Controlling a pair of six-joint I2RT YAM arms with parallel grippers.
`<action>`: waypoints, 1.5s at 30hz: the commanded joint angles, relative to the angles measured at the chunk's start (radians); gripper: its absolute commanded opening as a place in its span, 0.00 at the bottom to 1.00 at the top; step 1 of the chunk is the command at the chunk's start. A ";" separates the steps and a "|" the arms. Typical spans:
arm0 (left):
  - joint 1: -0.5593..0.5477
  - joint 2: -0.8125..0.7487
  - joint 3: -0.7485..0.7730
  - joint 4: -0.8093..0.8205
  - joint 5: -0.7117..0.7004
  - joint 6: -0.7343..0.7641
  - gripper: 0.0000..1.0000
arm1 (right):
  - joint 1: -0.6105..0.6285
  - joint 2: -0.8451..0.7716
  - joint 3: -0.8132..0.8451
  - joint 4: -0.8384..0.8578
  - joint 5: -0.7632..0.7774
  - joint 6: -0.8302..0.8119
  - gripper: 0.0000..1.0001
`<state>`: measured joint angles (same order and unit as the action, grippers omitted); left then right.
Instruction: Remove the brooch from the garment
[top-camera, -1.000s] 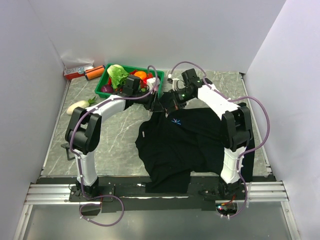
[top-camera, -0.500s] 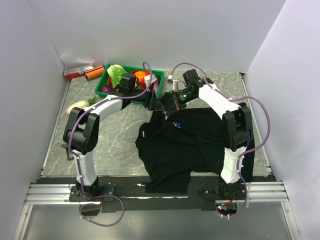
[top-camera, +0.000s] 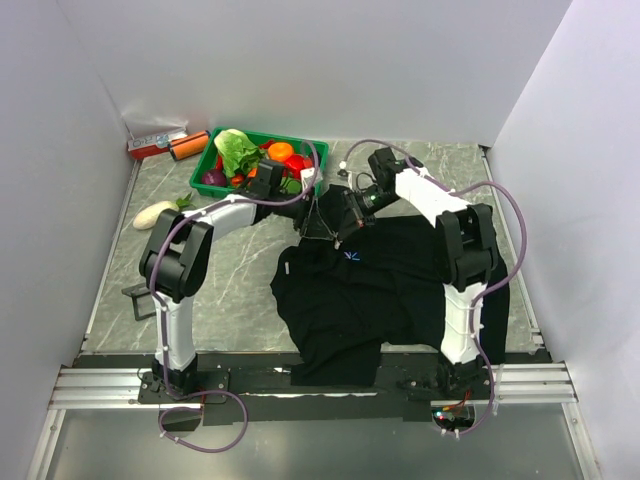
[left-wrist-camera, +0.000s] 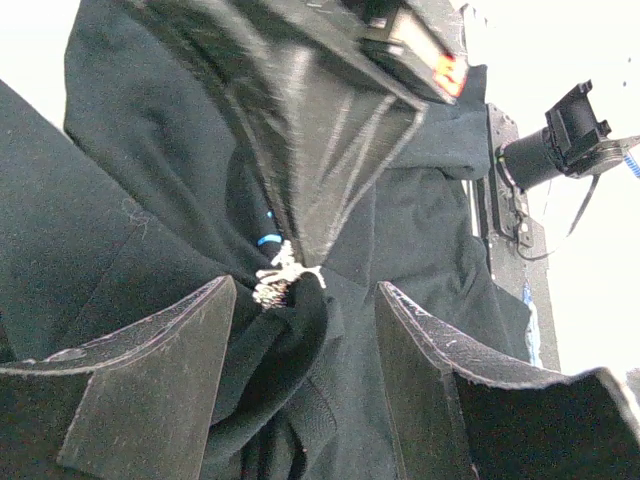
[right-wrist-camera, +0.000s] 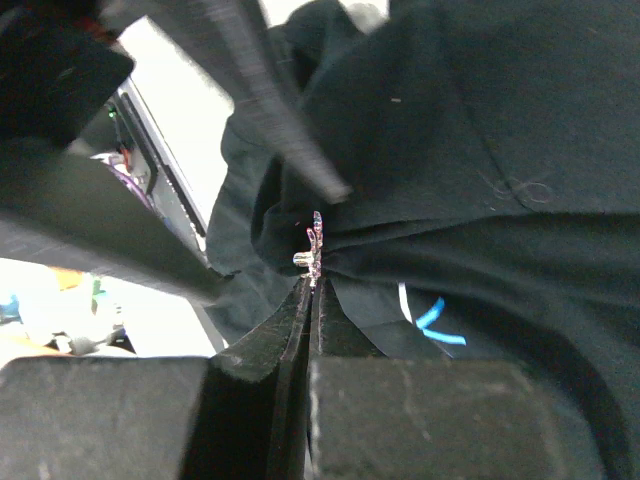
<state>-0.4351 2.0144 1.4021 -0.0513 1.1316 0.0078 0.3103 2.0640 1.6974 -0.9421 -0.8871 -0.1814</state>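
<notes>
The black garment (top-camera: 400, 290) lies spread across the table's middle, its upper edge lifted into a fold. The tiny sparkly brooch (right-wrist-camera: 315, 243) sits on that fold, with my right gripper (right-wrist-camera: 312, 285) shut on its lower edge. In the left wrist view the brooch (left-wrist-camera: 285, 276) shows against the bunched garment (left-wrist-camera: 130, 200), just above my left gripper (left-wrist-camera: 305, 292). That gripper stands open, its fingers (left-wrist-camera: 160, 380) either side of the fold and closed on nothing. From above, the left gripper (top-camera: 316, 214) and right gripper (top-camera: 343, 226) meet at the raised fabric.
A green tray (top-camera: 311, 148) of vegetables stands at the back, just behind the left wrist. A white vegetable (top-camera: 155, 213) lies at the left. An orange tube (top-camera: 185, 150) rests in the back left corner. White walls close in on three sides.
My left gripper's jaws have widened and it has shifted right toward the fold. The right gripper, still shut, has moved toward the front and dipped slightly.
</notes>
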 joint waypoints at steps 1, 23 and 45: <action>-0.019 0.001 -0.025 0.125 0.004 -0.043 0.64 | -0.040 0.044 0.019 -0.038 -0.093 -0.016 0.00; -0.096 0.256 0.274 -0.165 -0.201 0.221 0.61 | -0.129 0.364 0.110 -0.302 -0.208 -0.228 0.00; -0.171 0.296 0.343 -0.340 -0.170 0.363 0.64 | -0.165 0.426 0.096 -0.288 -0.207 -0.194 0.00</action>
<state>-0.5907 2.3066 1.7374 -0.4194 0.9371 0.3714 0.1524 2.4752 1.7950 -1.2274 -1.1084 -0.3714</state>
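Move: The brooch, still on its garment fold, sits in the right hand's shut fingertips, about 1 cm left of and 1 cm below that hand. From the open left hand it is some 3 cm to the right, level fore and aft and about 1 cm lower. The blue ornament lies roughly 8 cm below the right hand, 2 cm farther out and 2 cm right. The pale stick pin is about 8 cm left of the left hand, 2 cm nearer the base and 11 cm down. With its fingers still shut on the brooch, the right hand lowers it with the cloth about 9 cm and carries it some 4 to 5 cm right, fingertips swinging back towards the base. The left hand, fingers staying open, follows down and right, swinging about 4 cm forward and back again, and tips farther down, bringing its fingertips around the fold beside the brooch. ##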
